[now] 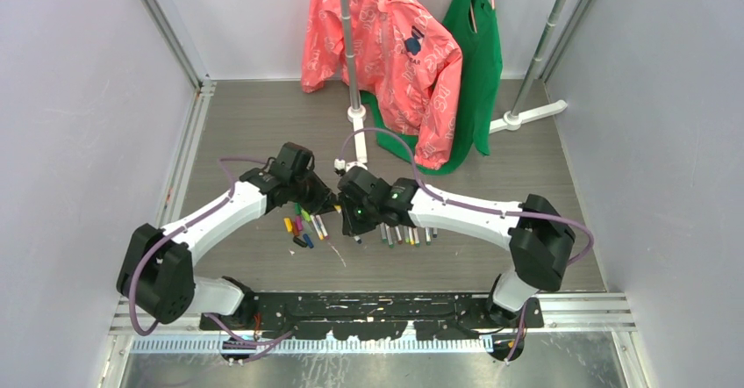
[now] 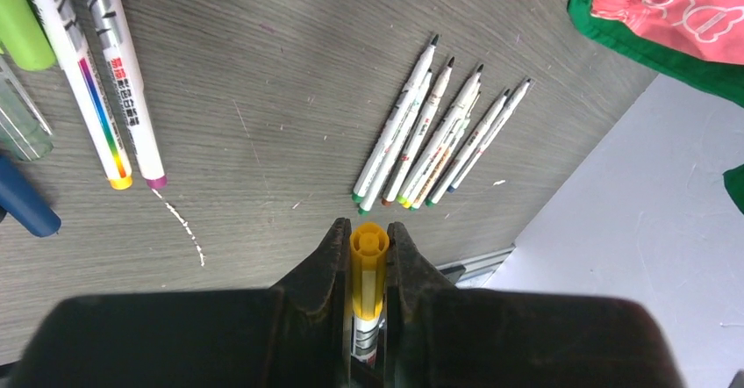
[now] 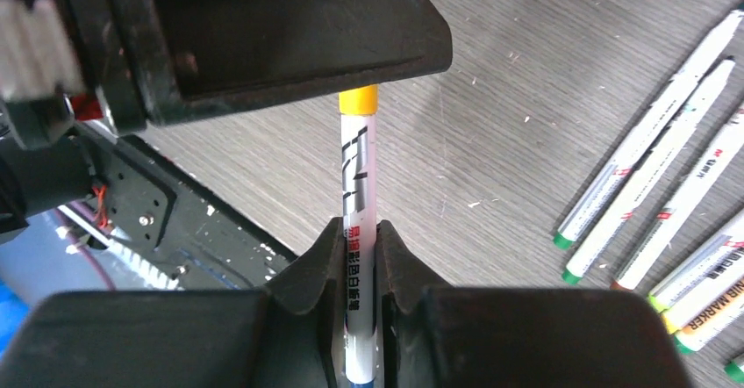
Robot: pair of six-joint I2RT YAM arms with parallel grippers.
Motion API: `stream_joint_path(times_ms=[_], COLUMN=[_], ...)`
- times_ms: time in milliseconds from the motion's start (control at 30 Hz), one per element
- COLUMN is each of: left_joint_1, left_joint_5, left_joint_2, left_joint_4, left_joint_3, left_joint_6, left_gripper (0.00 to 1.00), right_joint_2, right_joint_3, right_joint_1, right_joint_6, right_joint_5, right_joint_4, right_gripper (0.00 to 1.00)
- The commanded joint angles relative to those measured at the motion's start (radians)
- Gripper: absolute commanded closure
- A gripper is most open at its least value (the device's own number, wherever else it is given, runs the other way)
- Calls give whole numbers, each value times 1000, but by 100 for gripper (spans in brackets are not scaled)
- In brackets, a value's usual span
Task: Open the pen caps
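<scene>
Both grippers hold one pen just above the table. My left gripper (image 2: 369, 239) is shut on its yellow cap (image 2: 368, 265), which still sits on the barrel. My right gripper (image 3: 358, 230) is shut on the whitish barrel (image 3: 357, 177); the yellow cap (image 3: 358, 100) shows where it enters the left gripper's fingers (image 3: 263, 28). In the top view the left gripper (image 1: 326, 199) and right gripper (image 1: 344, 204) meet nose to nose. Several uncapped pens (image 2: 439, 138) lie in a row (image 1: 405, 234). Loose caps (image 1: 298, 230) and two capped pens (image 2: 105, 81) lie below the left gripper.
A pink jacket (image 1: 395, 54) and a green garment (image 1: 478, 63) hang from a stand (image 1: 351, 46) at the back. The black arm base plate (image 1: 377, 309) runs along the near edge. Grey walls close both sides.
</scene>
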Motion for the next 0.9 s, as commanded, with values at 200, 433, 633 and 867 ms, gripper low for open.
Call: stream_joint_path(times_ms=[200, 433, 633, 867], left_joint_1=[69, 75, 72, 70], left_joint_5=[-91, -113, -80, -192], left_joint_2=[-14, -69, -137, -251], left_joint_4=[-13, 108, 209, -102], left_joint_3=[94, 21, -65, -51], left_joint_6=[-47, -15, 3, 49], left_gripper=[100, 100, 100, 100], right_joint_2=[-149, -299, -418, -397], right_joint_3=[-186, -288, -309, -221], right_joint_1=[74, 74, 55, -45], right_joint_6=[29, 127, 189, 124], right_joint_5=[222, 73, -67, 117], right_joint_4=[-79, 70, 154, -67], right_gripper=[99, 99, 99, 99])
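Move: In the left fingers sits the yellow cap, still on its pen. From the right hand, which grips the barrel, that cap lies about 7 cm ahead, 5 cm left and some 3 cm above. The loose caps are roughly 8 cm back, 11 cm left and 12 cm below the left hand, with two capped pens some 6 cm back and 6 cm left of it. The uncapped pens centre about 13 cm right of the right hand, level with it fore and aft, 10 cm below. Pulling the capped pen apart, both hands strain slowly at first, then jerk away from each other: the left springs forward and left with the cap, then eases back while going on left and up. The right hand snaps about 5 cm back and some 4 cm right with the barrel, then rises and comes slightly forward. Both keep their pinch; each wrist tilts roughly 10 degrees. ##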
